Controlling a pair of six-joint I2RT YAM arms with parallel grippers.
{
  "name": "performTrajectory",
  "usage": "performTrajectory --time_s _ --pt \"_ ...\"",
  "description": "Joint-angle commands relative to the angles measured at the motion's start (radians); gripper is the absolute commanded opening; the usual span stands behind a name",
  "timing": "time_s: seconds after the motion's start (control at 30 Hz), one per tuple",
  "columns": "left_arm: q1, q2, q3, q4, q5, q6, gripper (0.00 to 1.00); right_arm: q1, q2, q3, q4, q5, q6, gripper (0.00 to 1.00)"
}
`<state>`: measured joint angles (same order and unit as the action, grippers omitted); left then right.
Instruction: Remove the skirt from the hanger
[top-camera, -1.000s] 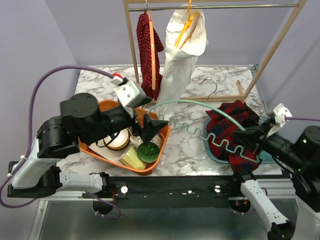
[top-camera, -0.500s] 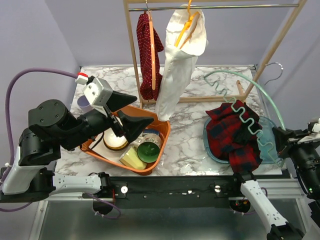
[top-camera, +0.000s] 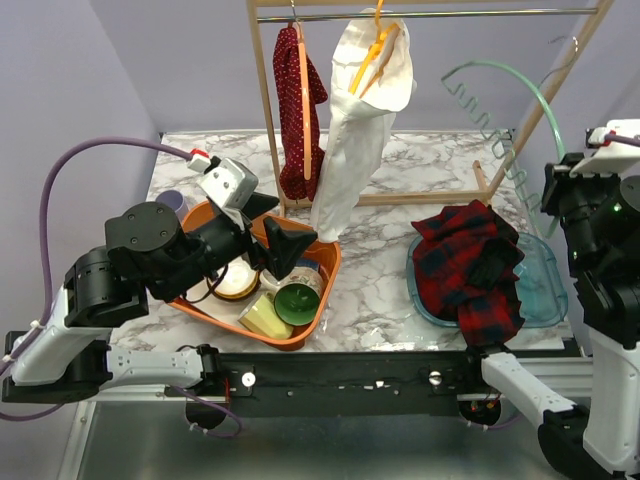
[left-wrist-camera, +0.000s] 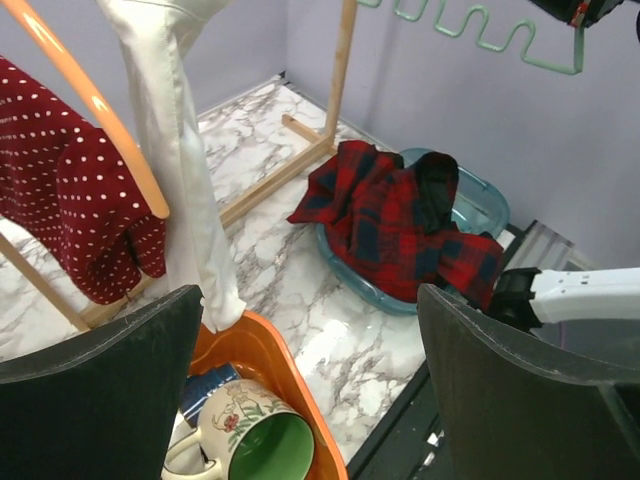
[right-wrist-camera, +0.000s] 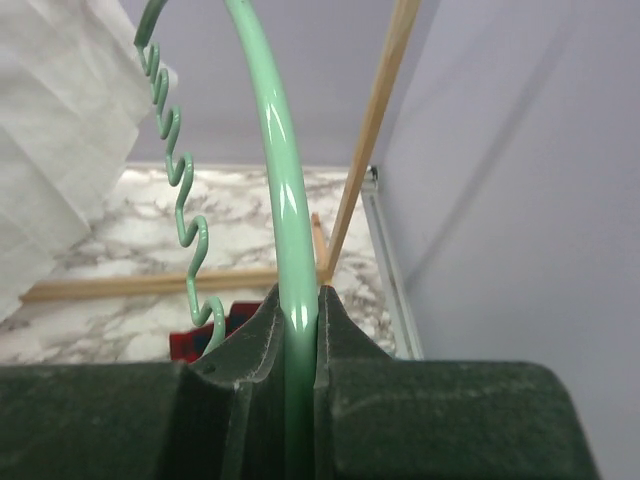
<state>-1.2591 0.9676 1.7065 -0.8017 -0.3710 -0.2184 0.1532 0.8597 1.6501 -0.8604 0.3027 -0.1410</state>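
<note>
The red and black plaid skirt (top-camera: 465, 265) lies crumpled in a teal bin (top-camera: 540, 300) at the right, off the hanger; the left wrist view also shows the skirt (left-wrist-camera: 400, 215). The mint-green hanger (top-camera: 500, 100), with its wavy bar, hangs high in the air near the rack's right post. My right gripper (top-camera: 552, 190) is shut on the hanger's curved arm (right-wrist-camera: 270, 150), the jaws (right-wrist-camera: 297, 300) pressed on both sides of it. My left gripper (top-camera: 275, 235) is open over the orange bin, and nothing is between its fingers (left-wrist-camera: 310, 300).
An orange bin (top-camera: 325, 290) at the front left holds a green-lined mug (left-wrist-camera: 255, 440) and other dishes. A wooden rack (top-camera: 265, 100) at the back carries a red dotted garment (top-camera: 295, 100) and a white one (top-camera: 365, 120) on orange hangers.
My right arm has swung up and to the right, lifting the green hanger off the skirt, which stayed in the teal bin. My left arm pulled back, then shifted right again.
</note>
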Motion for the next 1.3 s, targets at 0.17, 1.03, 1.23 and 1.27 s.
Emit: performTrajectory --time_s 0.17,1.03,1.23,1.27 --pt "-0.003 0.065 0.062 0.116 -0.132 0.07 0.99 0.0 0.154 0.06 0.338 0.087 -0.118 0.01" --pt "-0.003 0.22 0.048 0.37 -0.276 0.313 0.98 0.0 0.377 0.001 0.534 0.171 -0.227 0.03" --pt "-0.003 0.338 0.145 0.424 -0.368 0.363 0.94 0.002 0.334 0.04 0.442 0.185 -0.146 0.47" --pt "-0.002 0.355 0.178 0.423 -0.396 0.369 0.93 0.0 0.326 0.071 0.385 0.162 -0.129 0.6"
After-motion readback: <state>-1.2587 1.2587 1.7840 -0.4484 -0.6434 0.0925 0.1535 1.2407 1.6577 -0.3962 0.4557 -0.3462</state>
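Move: The rail spot for the held green hanger's hook lies roughly 28 cm straight ahead of the right hand and 17 cm higher. The rack's right post stands as far ahead, some 9 cm right; the white garment is about 23 cm ahead, 30 cm left. The skirt lies 3 cm ahead, 4 cm left, some 42 cm down. From the empty left hand the spot is 37 cm ahead, 45 cm right; the white garment 28 cm ahead, 13 cm right. The green hanger, still pinched at one end, is carried forward about 15 cm to the rail by the right hand, rising some 4 cm, then sinking 3 as its hook comes over the bar; the hand stops and its fingers start opening around the hanger. The open, empty left hand goes about 10 cm forward and right towards the white garment, rising slightly, its fingers tipping up and turning counter-clockwise about 15 degrees each. ##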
